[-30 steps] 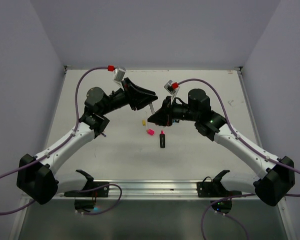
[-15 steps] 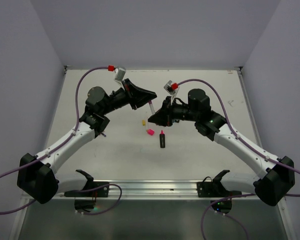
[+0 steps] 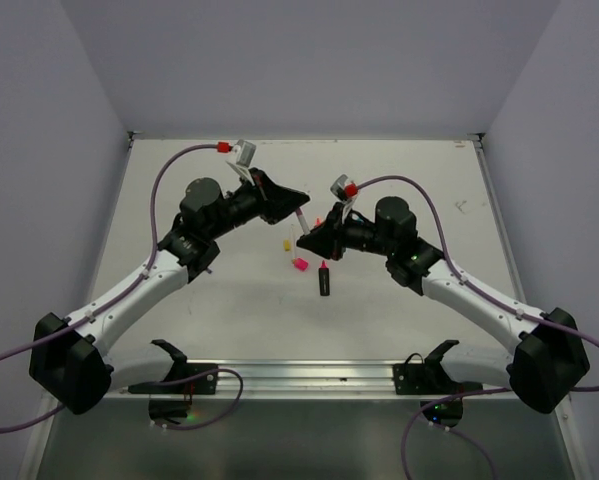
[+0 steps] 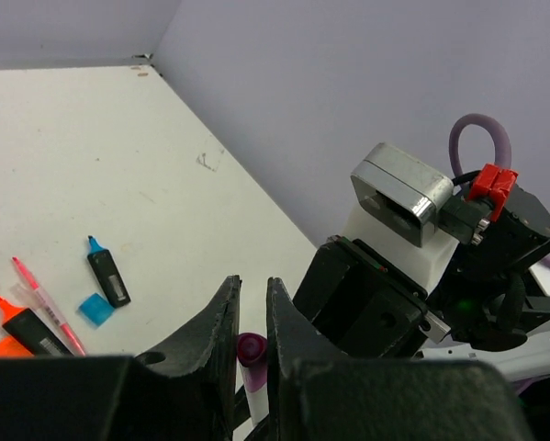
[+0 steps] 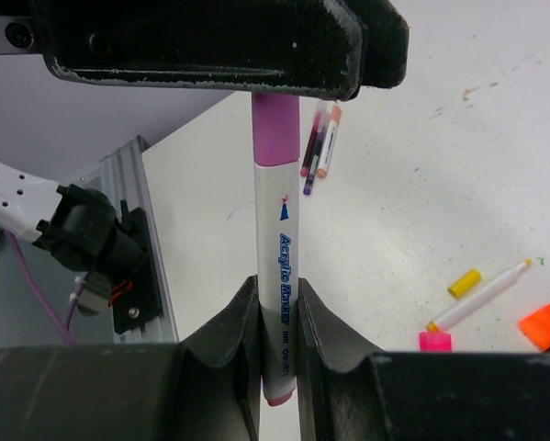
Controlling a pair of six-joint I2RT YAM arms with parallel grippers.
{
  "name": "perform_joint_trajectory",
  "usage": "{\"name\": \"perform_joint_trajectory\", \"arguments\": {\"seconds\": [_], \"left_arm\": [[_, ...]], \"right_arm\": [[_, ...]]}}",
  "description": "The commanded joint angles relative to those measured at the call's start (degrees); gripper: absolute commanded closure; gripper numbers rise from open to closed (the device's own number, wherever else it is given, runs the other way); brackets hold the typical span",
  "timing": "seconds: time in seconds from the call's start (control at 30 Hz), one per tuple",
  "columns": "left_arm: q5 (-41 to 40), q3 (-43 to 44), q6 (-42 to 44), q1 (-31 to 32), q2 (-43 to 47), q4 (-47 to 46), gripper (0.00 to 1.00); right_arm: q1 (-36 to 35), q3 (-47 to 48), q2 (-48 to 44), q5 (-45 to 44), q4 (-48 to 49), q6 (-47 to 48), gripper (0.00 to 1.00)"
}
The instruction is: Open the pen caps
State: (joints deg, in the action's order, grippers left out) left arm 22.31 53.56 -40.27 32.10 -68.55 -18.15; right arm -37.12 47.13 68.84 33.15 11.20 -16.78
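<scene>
A white acrylic marker [image 5: 276,230] with a pink pen cap [image 5: 275,129] hangs above the table between both arms. My right gripper [image 5: 276,303] is shut on the marker's white barrel near its tail end. My left gripper [image 4: 253,303] is shut on the pink cap [image 4: 252,347], whose rounded end shows between the jaws. From above, the two grippers meet tip to tip, left gripper [image 3: 299,208] and right gripper [image 3: 315,232], with the marker [image 3: 303,220] spanning them.
On the table below lie a black highlighter [image 3: 324,278] with a bare pink tip, a loose pink cap [image 3: 300,264] and a yellow cap [image 3: 287,244]. A blue-tipped highlighter [image 4: 106,276], a blue cap [image 4: 95,309], an orange highlighter [image 4: 22,326] and thin pens [image 5: 319,138] lie nearby.
My left gripper has shut on the marker's pink cap. Both arms have shifted a little downward, the grippers staying about as far apart.
</scene>
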Motion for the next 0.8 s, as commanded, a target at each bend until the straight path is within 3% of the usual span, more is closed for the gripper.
{"name": "perform_joint_trajectory", "arguments": {"seconds": [0.0,0.2,0.37,0.53,0.77], "left_arm": [[-15.5,3.9,1.8,-6.2,3.7,-17.4,1.0],[-18.6,3.7,-0.3,-9.8,3.3,-24.1,1.0],[-13.0,7.5,-1.1,-11.5,-0.3,-25.0,1.0],[-0.5,10.3,-1.9,-11.3,-6.2,-15.8,1.0],[1.3,7.3,-2.4,-4.9,-12.1,-2.2,1.0]], "right_arm": [[0.1,-6.4,-0.2,1.9,-8.9,1.4,1.0],[0.1,-11.1,1.0,7.3,-3.0,0.3,1.0],[0.1,-14.0,0.5,8.4,0.4,-4.1,1.0],[0.7,-13.7,-3.8,-5.6,-7.4,-5.1,1.0],[4.7,-11.9,-5.6,-22.7,-20.7,-9.5,1.0]]}}
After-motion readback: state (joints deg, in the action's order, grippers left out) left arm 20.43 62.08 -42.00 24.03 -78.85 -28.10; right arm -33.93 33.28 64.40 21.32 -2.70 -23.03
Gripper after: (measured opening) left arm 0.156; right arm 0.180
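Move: The pen stands nearly upright between the hands, capped end up: the left fingers hold its purple cap, and the middle of its body lies about 6 cm below them, 2 cm right and 1 cm back. From the right fingers, shut on the body's lower end, the purple cap is some 9 cm up, 3 cm left and 2 cm forward. The open pink highlighter lies some 24 cm below the right hand, 5 cm to its right and level with it; the square pink cap lies at that same depth, 5 cm ahead and 2 cm left. Both hands keep their grips and spring apart along the pen: the left carries the purple cap up about 14 cm, forward and to its left off the body, then swings back down and rightward, still going forward, to end some 8 cm ahead of its start. The right drops the pen body about 12 cm and draws back, then sweeps about 5 cm to the right and partly forward again on the right side of the pink highlighter, turning some 30 degrees in all with its fingers tipping lower. ##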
